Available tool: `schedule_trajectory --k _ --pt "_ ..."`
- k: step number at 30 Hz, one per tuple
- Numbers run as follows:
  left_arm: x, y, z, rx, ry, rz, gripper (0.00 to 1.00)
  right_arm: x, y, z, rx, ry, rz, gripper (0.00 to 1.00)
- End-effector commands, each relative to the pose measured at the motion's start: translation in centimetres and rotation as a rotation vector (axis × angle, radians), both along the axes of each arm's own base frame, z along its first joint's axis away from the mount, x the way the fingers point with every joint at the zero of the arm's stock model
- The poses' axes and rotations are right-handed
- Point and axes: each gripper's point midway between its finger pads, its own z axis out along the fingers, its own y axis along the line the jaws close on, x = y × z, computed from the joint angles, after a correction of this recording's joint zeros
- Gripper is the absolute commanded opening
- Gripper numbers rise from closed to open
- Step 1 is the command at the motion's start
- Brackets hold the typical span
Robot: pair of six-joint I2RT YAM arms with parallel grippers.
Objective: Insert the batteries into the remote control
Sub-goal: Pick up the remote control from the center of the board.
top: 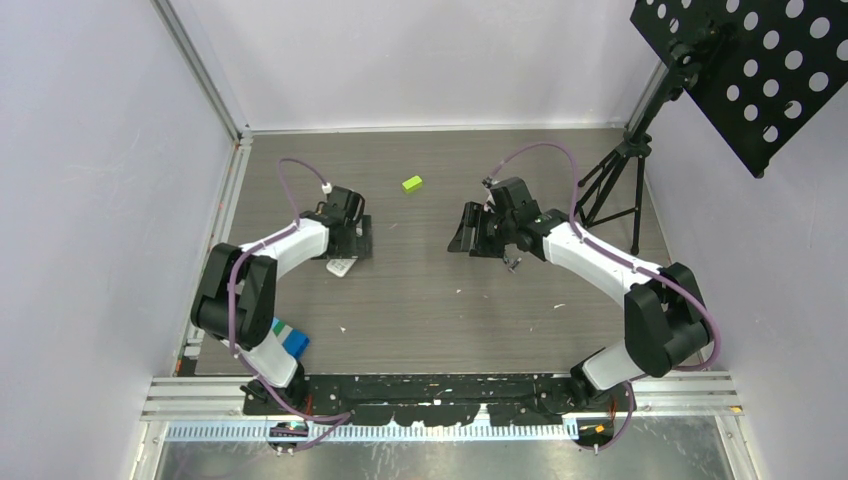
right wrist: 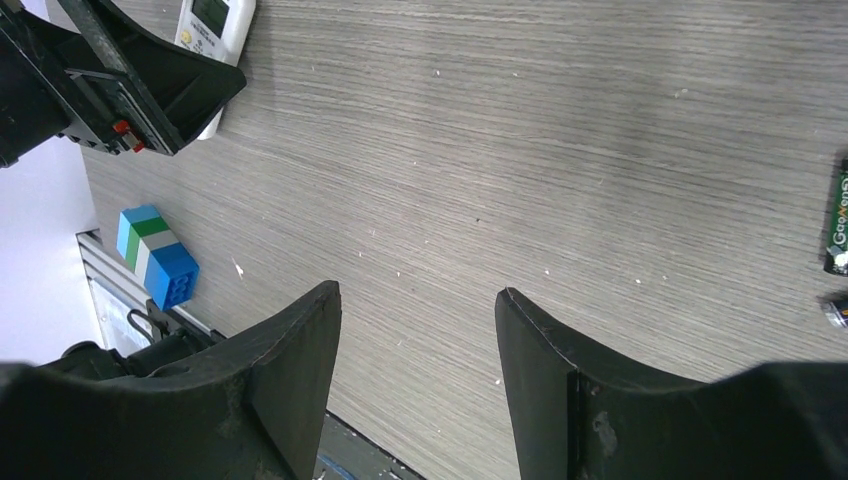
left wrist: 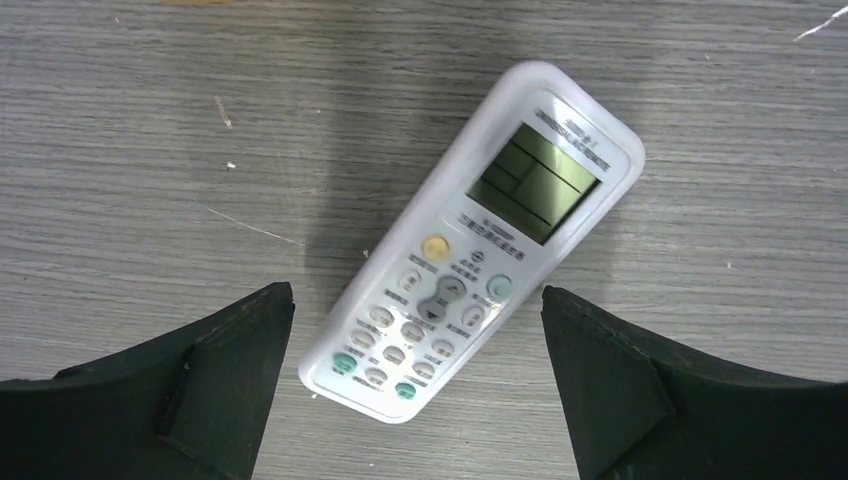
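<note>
The white remote control (left wrist: 470, 240) lies face up on the grey table, screen and buttons showing, slanted between the fingers of my left gripper (left wrist: 416, 291). That gripper is open wide and hovers over the remote's button end without touching it. In the top view the remote control (top: 341, 267) peeks out beside the left gripper (top: 348, 243). My right gripper (right wrist: 417, 292) is open with only bare table between its fingers. Two dark batteries (right wrist: 838, 222) lie at the right edge of the right wrist view, apart from that gripper; they show as a small dark shape, the batteries (top: 512, 263), below the right gripper (top: 470, 232).
A small green block (top: 412, 183) lies toward the back middle. A blue, green and white brick stack (top: 290, 338) sits near the left arm's base. A black tripod (top: 612, 180) with a perforated board stands at the back right. White walls enclose the table.
</note>
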Motion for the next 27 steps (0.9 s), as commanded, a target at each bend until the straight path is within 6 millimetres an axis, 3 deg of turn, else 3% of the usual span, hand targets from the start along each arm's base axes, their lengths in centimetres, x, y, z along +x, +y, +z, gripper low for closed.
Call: schedule_trajectory --k 1,7,11,19,23,27 --pt "0.7 -0.5 2.0 -0.03 -0.036 -0.033 0.98 0.2 0.9 0.6 0.055 -0.007 0.006 0.63" --pt "0.5 -0.8 0.7 -0.039 0.005 -0.04 0.92 0.0 0.9 0.3 0.055 0.004 0.008 0.63" --pt "0.2 -0.7 -0.2 -0.033 0.037 -0.015 0.71 0.0 0.9 0.0 0.052 0.014 0.005 0.63" --pt "-0.5 -4.1 -1.1 -0.167 0.083 -0.062 0.38 -0.6 1.2 0.2 0.091 0.018 0.01 0.63" --pt "-1.3 -7.7 1.2 -0.322 0.048 -0.129 0.32 -3.0 4.3 1.5 0.189 -0.024 0.177 0.64" --pt "-2.0 -12.4 6.0 -0.61 -0.038 -0.213 0.31 -5.2 8.0 3.2 0.306 -0.091 0.247 0.69"
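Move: The white remote control lies almost under the left hand, between its open fingers, its middle about 2 cm ahead, 1 cm right and 1 cm below. The yellow block is some 10 cm ahead and 4 cm left of that hand, the lime block about 18 cm ahead and 16 cm right. From the right hand the white remote is roughly 26 cm left, 3 cm ahead and 10 cm below; the loose batteries are about 9 cm to its right, 1 cm back and 11 cm below. The left hand settles just under 1 cm lower with its fingers spread, shuts them on the long sides of the white remote over the button half, and then, keeping the pinch, speeds off to the right by about 6.5 cm, drawing back a little at the end and tipping so that the fingertips swing right by some 15 degrees. The empty right hand first eases down and slightly back with its fingers still open, then moves left and back towards the middle of the board, some 3.5 cm each way in all, coming nearer the white remote. ##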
